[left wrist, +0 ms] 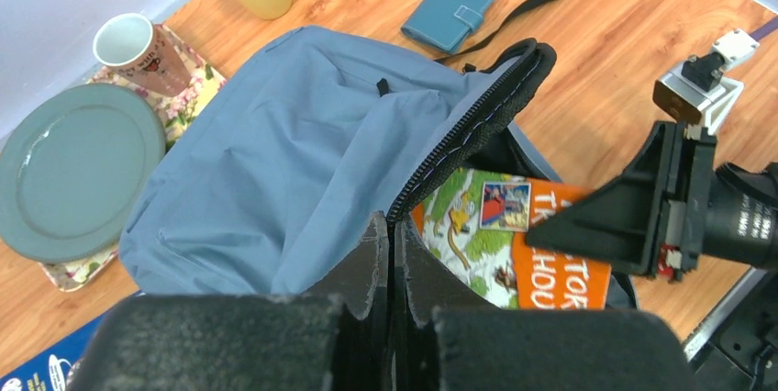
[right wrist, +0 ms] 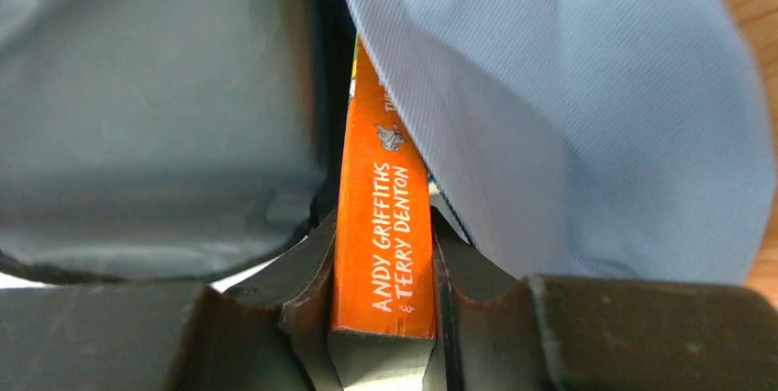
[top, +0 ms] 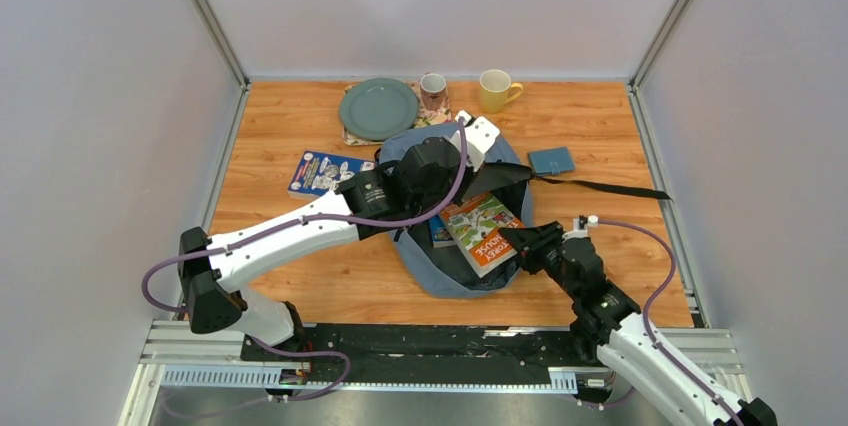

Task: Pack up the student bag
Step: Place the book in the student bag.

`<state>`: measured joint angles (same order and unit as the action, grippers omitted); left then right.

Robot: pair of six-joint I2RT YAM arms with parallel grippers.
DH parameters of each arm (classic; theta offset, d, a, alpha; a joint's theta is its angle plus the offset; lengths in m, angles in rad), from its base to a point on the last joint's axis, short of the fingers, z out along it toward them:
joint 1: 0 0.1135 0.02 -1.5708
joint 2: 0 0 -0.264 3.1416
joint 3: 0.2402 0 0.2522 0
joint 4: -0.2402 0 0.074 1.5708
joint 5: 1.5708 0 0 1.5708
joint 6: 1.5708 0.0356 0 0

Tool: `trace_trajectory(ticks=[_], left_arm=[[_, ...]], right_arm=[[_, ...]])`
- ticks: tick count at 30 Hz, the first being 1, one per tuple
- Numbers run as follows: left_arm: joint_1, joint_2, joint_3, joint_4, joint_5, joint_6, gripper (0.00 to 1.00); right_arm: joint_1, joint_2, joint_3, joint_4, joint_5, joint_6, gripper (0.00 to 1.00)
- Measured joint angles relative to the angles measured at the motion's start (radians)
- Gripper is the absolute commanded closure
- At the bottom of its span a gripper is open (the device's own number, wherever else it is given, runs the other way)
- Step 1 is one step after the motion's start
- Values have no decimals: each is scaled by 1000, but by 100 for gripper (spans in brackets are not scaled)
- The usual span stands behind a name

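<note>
The grey-blue student bag (top: 452,277) lies in the middle of the table with its mouth held open. My left gripper (left wrist: 393,229) is shut on the black zipper edge (left wrist: 477,116) of the bag's top flap (left wrist: 294,134) and lifts it. An orange picture book (top: 482,230) sits partly inside the opening, its near end sticking out. My right gripper (right wrist: 381,258) is shut on the book's orange spine (right wrist: 383,217), one finger on each cover. In the right wrist view the bag's grey lining (right wrist: 156,106) is on the left and the flap (right wrist: 569,116) hangs over the book.
A green plate (top: 378,108) on a floral mat, a floral mug (top: 433,90) and a yellow mug (top: 495,90) stand at the back. A teal case (top: 551,160) and a black strap (top: 610,187) lie to the right. A blue booklet (top: 322,172) lies to the left.
</note>
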<state>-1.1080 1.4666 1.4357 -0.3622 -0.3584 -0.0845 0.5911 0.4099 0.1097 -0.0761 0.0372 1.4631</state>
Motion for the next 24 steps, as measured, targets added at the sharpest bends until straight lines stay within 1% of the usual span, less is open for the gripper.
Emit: trace_trajectory(ticks=[2,5,9,11,12,17,20,22,23,24], left_arm=[[0,-13,-13,1,11,-5,100],[0,-32,-36,7,25,-17,100],[0,-35,-42,8,40,-35,100],[0,-35,-42,8,49,-47,100],[0,-35,-42,8,54,-50,100],[0,-34,-42,8,69,-71,100],[0,-34,-42,12,69,-76,100],[0,-34,-42,15,69,-82,100],[0,-34,-42,15,69,-86,100],[0,-34,-42,15,69,-89,100]], right_arm=[[-24,31,-4,24,21,18,100],[-27,86,-4,63,50,49,100],[-26,233,37,135,70,97,99],[-10,324,83,166,88,118,97],[6,375,108,183,109,130,94],[51,628,221,288,162,167,93],[66,789,301,372,174,181,90],[78,872,312,453,195,187,81],[83,907,312,495,204,187,74],[84,928,312,520,209,188,52]])
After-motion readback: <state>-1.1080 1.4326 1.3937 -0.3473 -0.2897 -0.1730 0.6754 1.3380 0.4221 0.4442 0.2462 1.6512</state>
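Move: The right hand holds the orange treehouse book by its spine at the mouth of the student bag. The space it must fill, under the raised flap, lies about 9 cm ahead of that hand, 8 cm to its left and 5 cm below; the blue book already in there is some 5 cm ahead, 11 cm left and 7 cm below, and the wallet roughly 20 cm ahead, 9 cm right and 10 cm below. From the left hand, that space is about 4 cm ahead, 4 cm right and 24 cm below. Keep the bag's zipped rim pinched and raised in the left fingers, letting that hand ease back only slightly. Drive the right gripper forward and to the left, about 12 cm in all and nearly level, in under the flap over the blue book, keeping the grip on the orange book while the wrist turns some 10 degrees clockwise and tips slightly down. ##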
